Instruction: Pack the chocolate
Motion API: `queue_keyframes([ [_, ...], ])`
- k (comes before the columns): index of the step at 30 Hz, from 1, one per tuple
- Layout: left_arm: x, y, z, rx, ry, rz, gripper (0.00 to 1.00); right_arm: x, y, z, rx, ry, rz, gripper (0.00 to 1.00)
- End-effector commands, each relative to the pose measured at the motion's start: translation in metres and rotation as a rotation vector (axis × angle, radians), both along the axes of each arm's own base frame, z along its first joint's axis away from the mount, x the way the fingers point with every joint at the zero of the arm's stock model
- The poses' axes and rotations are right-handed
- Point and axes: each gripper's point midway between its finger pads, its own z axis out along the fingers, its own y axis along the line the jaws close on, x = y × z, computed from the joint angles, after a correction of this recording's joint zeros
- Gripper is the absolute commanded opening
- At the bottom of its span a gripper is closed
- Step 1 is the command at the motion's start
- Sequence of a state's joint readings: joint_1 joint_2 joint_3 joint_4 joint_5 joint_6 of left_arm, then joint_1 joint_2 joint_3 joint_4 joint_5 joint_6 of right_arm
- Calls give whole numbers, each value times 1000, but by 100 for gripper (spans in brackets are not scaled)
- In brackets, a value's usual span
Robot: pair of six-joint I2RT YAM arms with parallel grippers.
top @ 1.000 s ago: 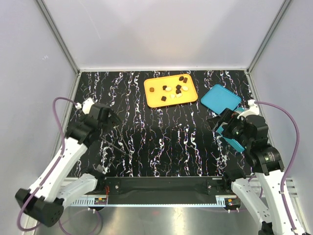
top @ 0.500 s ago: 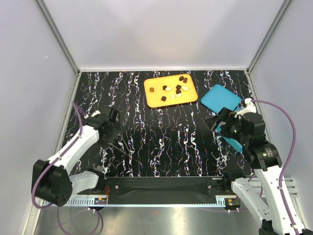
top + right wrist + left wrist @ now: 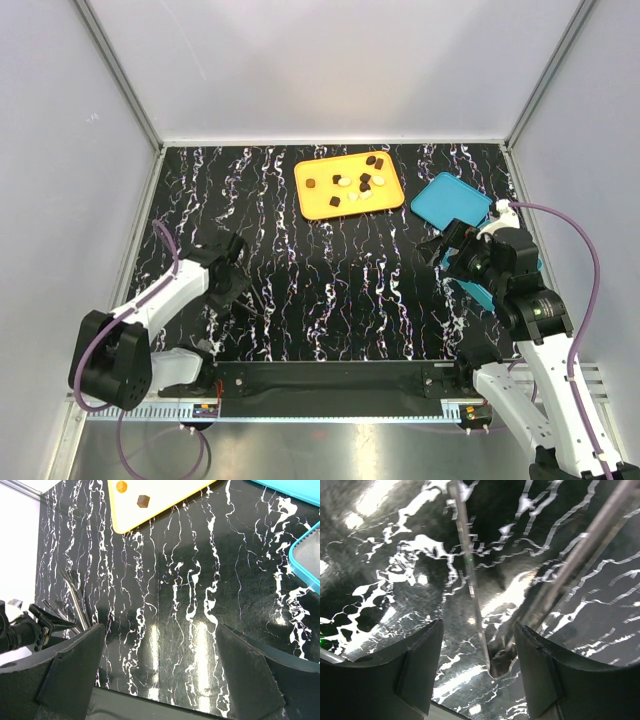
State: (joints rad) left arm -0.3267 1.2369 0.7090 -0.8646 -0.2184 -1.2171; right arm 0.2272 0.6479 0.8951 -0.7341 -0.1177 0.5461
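Observation:
Several small dark and cream pieces of chocolate (image 3: 352, 184) lie on the orange tray (image 3: 315, 205) at the back; one dark piece (image 3: 143, 500) shows in the right wrist view. Low over the table at the left, my left gripper (image 3: 230, 285) straddles the joined end of metal tongs (image 3: 470, 575). Its fingers (image 3: 420, 670) stand on either side of that end without touching it, so the left gripper (image 3: 479, 667) is open. At the right, my right gripper (image 3: 440, 250) hangs above the table, wide open, and my right gripper (image 3: 160, 665) has nothing between its fingers.
A teal lid (image 3: 452, 203) lies flat right of the tray. The teal box (image 3: 307, 555) sits beside it, partly under my right arm. The tongs (image 3: 75, 595) spread out toward the back left. Grey walls enclose the black marbled table (image 3: 340, 270).
My left arm has dropped down and back toward the near left, onto the tongs, and its jaws have narrowed. The right gripper has barely moved and stays wide open.

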Motion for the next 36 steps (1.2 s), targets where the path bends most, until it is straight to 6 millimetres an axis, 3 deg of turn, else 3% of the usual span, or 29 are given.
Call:
queue_keyframes([
  [1, 10, 4, 1, -7, -80, 63, 63, 5, 3, 7, -2, -40, 23, 100],
  [9, 21, 0, -8, -18, -68, 19, 52, 4, 3, 13, -1, -47, 18, 100],
  [18, 39, -14, -4, -33, -55, -149, 0, 5, 5, 15, 17, -64, 23, 100],
  [22, 59, -42, 17, -88, -160, -342, 0, 8, 7, 14, 22, -50, 22, 100],
  [26, 67, -56, 32, -28, -181, -528, 0, 9, 8, 11, 27, -31, 26, 100],
  [36, 48, -62, 5, 5, -42, -740, 7, 4, 4, 25, 14, -97, 22, 100],
])
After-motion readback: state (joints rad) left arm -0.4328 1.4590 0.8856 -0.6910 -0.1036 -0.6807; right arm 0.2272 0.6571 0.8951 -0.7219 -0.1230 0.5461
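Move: The tongs lie open right under the left gripper, their bend just behind and right of its pads; their middle is about 4 cm ahead, 3 cm to the left and some 3 cm below. The yellow tray of chocolates sits roughly 28 cm ahead and 24 cm to the right, with the blue lid about 24 cm farther right and 4 cm nearer. From the raised right gripper, the tongs are some 42 cm left, 2 cm ahead and 23 cm down. Sink the left gripper about 2 cm over the tongs and shut its half-open fingers, pinching one metal arm near the bend. Then carry them right and forward, about 5 cm each way, rising some 4 cm at first while the wrist turns about 35 degrees clockwise; keep the pinch and ease down a little at the end. ##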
